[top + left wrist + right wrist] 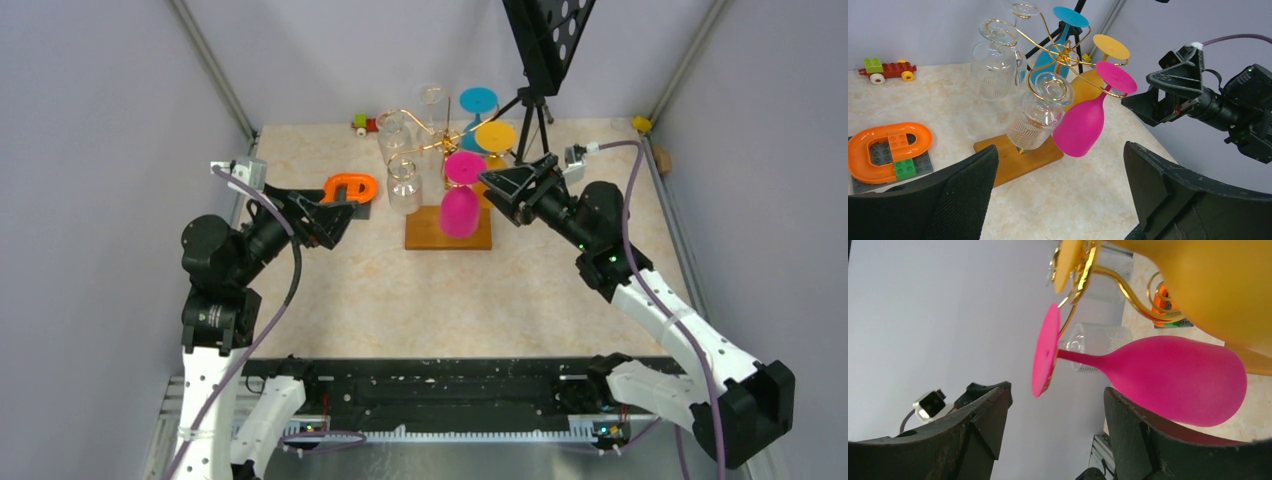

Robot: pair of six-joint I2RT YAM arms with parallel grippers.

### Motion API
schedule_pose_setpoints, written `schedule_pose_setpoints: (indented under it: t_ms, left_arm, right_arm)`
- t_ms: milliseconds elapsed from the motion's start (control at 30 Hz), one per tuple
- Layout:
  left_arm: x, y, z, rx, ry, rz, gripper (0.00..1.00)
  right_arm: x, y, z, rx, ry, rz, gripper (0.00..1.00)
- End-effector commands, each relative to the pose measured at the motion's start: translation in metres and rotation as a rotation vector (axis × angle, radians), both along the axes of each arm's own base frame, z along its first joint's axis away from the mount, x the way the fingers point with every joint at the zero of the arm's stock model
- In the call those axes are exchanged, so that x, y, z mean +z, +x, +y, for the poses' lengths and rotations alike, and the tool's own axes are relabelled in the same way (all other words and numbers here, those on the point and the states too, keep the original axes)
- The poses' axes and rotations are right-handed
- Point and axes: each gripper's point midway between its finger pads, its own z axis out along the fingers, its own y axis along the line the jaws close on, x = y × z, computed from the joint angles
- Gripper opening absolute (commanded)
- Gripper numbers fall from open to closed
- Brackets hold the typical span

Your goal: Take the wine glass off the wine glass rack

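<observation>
The wine glass rack [437, 140] is a gold wire stand on a brown wooden base [432, 236], with several glasses hanging upside down from it. A pink wine glass [460, 208] hangs on its near right arm. It also shows as the pink glass [1083, 127] in the left wrist view and the pink glass [1173, 380] in the right wrist view. My right gripper [497, 195] is open just right of the pink glass, and nothing is gripped between the fingers of the right gripper [1058, 388]. The foot's rim reaches about level with the fingertips. My left gripper [340, 218] is open and empty, left of the rack, apart from it.
Clear glasses [403, 185], a blue one [478, 102] and a yellow one [495, 137] share the rack. A black tripod stand [535, 110] rises behind it. An orange toy track [350, 188] lies left, and a toy car [363, 123] sits at the back. Walls close both sides.
</observation>
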Motion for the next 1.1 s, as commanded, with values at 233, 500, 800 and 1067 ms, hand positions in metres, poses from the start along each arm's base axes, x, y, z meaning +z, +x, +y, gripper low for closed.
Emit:
schedule_pose_setpoints:
  t_ms: [233, 500, 800, 1067]
  left_arm:
    - [0.002, 0.005, 0.005, 0.049, 0.013, -0.023, 0.99]
    - [0.002, 0.008, 0.011, 0.088, 0.05, -0.008, 0.99]
    - [0.001, 0.011, 0.01, 0.087, 0.052, 0.021, 0.98]
    - [-0.005, 0.016, 0.02, 0.157, 0.071, 0.044, 0.98]
  right_arm:
    - [0.022, 0.031, -0.009, -0.161, 0.13, -0.005, 0.65]
    - [0.001, 0.041, -0.001, -0.165, 0.109, 0.097, 0.56]
    - [0.013, 0.037, 0.007, -0.137, 0.136, 0.058, 0.51]
    - [0.016, 0.041, 0.017, -0.12, 0.141, 0.052, 0.5]
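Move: The upside-down pink wine glass hangs with its middle about 4 cm ahead of the right hand, 6 cm to its left and 8 cm below; its foot is nearly level with that hand. The yellow glass hangs about 5 cm farther out and 5 cm to the right of the pink one, the near clear glass some 10 cm to its left and level with it. From the left hand, the pink glass is roughly 11 cm ahead, 20 cm right and 12 cm lower. The right hand reaches forward about 4 cm to the pink glass's foot and sinks some 2 cm, tipping slightly down and turning about 10 degrees clockwise, while its fingers, one above the other, close from nearly three-quarters to half open; the upper finger comes onto the foot's near right edge and the lower stays below it, without a grip yet. The empty left hand stays wide open and eases about 2 cm forward, as much down and a little left. ##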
